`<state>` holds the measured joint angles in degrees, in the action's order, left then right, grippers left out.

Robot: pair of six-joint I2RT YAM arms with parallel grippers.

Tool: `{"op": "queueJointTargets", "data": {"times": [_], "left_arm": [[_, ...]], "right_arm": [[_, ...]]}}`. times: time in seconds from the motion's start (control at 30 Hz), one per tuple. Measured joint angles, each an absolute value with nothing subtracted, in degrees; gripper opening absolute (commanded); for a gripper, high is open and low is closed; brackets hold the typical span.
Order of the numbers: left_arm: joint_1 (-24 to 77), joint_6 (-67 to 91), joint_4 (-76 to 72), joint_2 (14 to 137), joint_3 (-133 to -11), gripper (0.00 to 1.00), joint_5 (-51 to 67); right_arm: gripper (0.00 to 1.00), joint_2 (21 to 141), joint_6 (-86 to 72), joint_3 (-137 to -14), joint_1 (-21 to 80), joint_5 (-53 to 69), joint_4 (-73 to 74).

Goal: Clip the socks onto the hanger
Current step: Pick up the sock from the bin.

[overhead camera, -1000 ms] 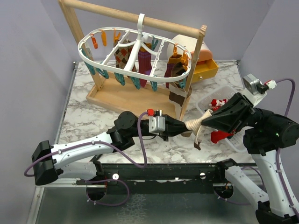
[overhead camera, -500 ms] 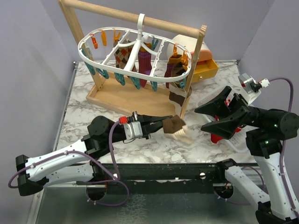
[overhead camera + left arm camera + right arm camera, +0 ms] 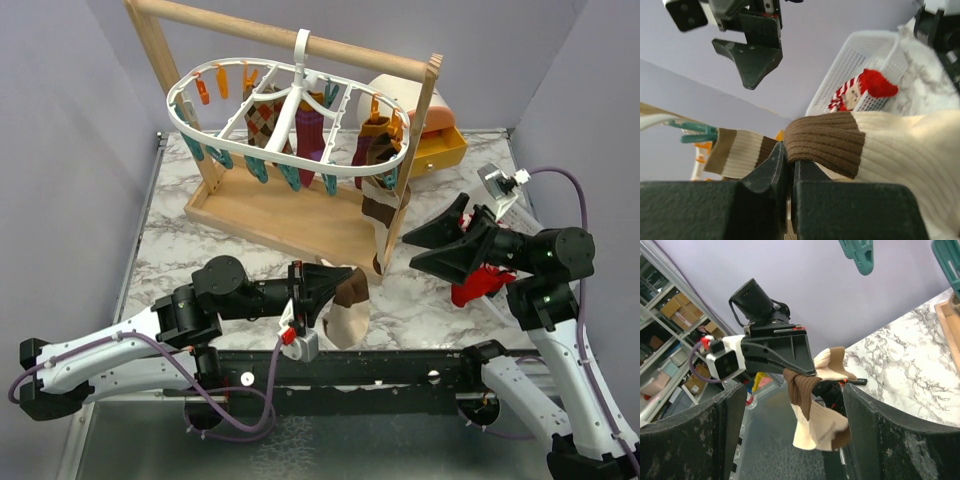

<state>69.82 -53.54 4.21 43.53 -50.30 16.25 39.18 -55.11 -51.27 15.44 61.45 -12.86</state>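
Note:
My left gripper (image 3: 335, 284) is shut on the brown cuff of a cream-and-brown sock (image 3: 347, 303), which hangs over the table's near edge. The left wrist view shows the jaws (image 3: 788, 156) pinching that cuff (image 3: 825, 142). My right gripper (image 3: 410, 251) stands open to the right of the sock, apart from it, with nothing between its fingers; in its wrist view the sock (image 3: 816, 424) dangles beyond the open gripper (image 3: 792, 437). The white oval hanger (image 3: 297, 92) hangs on the wooden bar with an argyle sock (image 3: 265, 118), a maroon sock (image 3: 308, 132) and a brown-striped sock (image 3: 372, 145) clipped on it.
The wooden rack's tray (image 3: 270, 212) stands at the back centre. A yellow drawer box (image 3: 442, 150) sits behind it on the right. A white slatted basket (image 3: 875, 45) under the right arm holds a red-and-white sock (image 3: 860, 92). Teal clips (image 3: 859, 254) hang above the right gripper.
The right gripper let go of the cream-and-brown sock, opened wide and moved a little to the left. The left arm pulled the sock to the left and turned it.

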Motion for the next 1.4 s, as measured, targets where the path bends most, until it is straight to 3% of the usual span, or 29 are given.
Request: {"op": "queueJointTargets", "data": {"times": [0.27, 0.43, 0.77, 1.07, 1.17, 1.4], "left_arm": [[75.1, -78.8, 2.6, 46.2, -46.2, 0.0, 10.9], [79.2, -90.6, 1.4, 48.8, -44.9, 0.0, 5.6], [83.4, -102.6, 3.0, 51.4, -48.3, 0.0, -0.3], [84.3, -108.6, 6.4, 55.3, -54.0, 0.0, -1.1], [84.5, -109.8, 6.7, 56.5, -55.2, 0.0, -1.0], [84.5, -110.8, 8.1, 57.4, -55.4, 0.0, -1.1]], "right_arm": [[0.83, 43.0, -60.2, -50.6, 16.5, 61.1, -17.0], [0.83, 46.5, -58.3, -53.4, 17.6, 60.3, -11.4], [0.8, 51.1, -56.3, -54.6, 20.1, 59.5, -1.3], [0.72, 53.3, -54.6, -56.0, 23.9, 59.4, 3.4], [0.63, 54.3, -54.6, -56.3, 26.3, 59.4, 3.3], [0.18, 55.6, -53.9, -57.2, 30.4, 59.4, 3.2]]}}
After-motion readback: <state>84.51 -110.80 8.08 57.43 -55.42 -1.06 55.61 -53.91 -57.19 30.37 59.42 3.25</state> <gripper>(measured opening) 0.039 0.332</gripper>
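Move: The left hand already grips the brown-and-cream sock by its cuff; this cuff lies about 8 cm to the left of the open right hand, some 2 cm back and 5 cm lower. The hanging striped sock is about 7 cm ahead of the right hand, 5 cm left and 5 cm lower, while the red sock at the bin is some 6 cm ahead, 22 cm right and 38 cm below. From the left hand, the right gripper is about 8 cm right, 2 cm ahead and 5 cm up. The left hand keeps its pinch on the cuff and brings the sock about 6 cm right towards the other gripper, dipping some 4 cm and mostly rising again, while its wrist rolls about 55 degrees around the finger line so that its forward side comes up. The right hand first goes forward and down, then sweeps left and slightly back to the cuff just forward of the left fingertips, its forward side tipping down, and only at the end do its wide-open fingers close more than halfway, with the cuff's free part between them. ##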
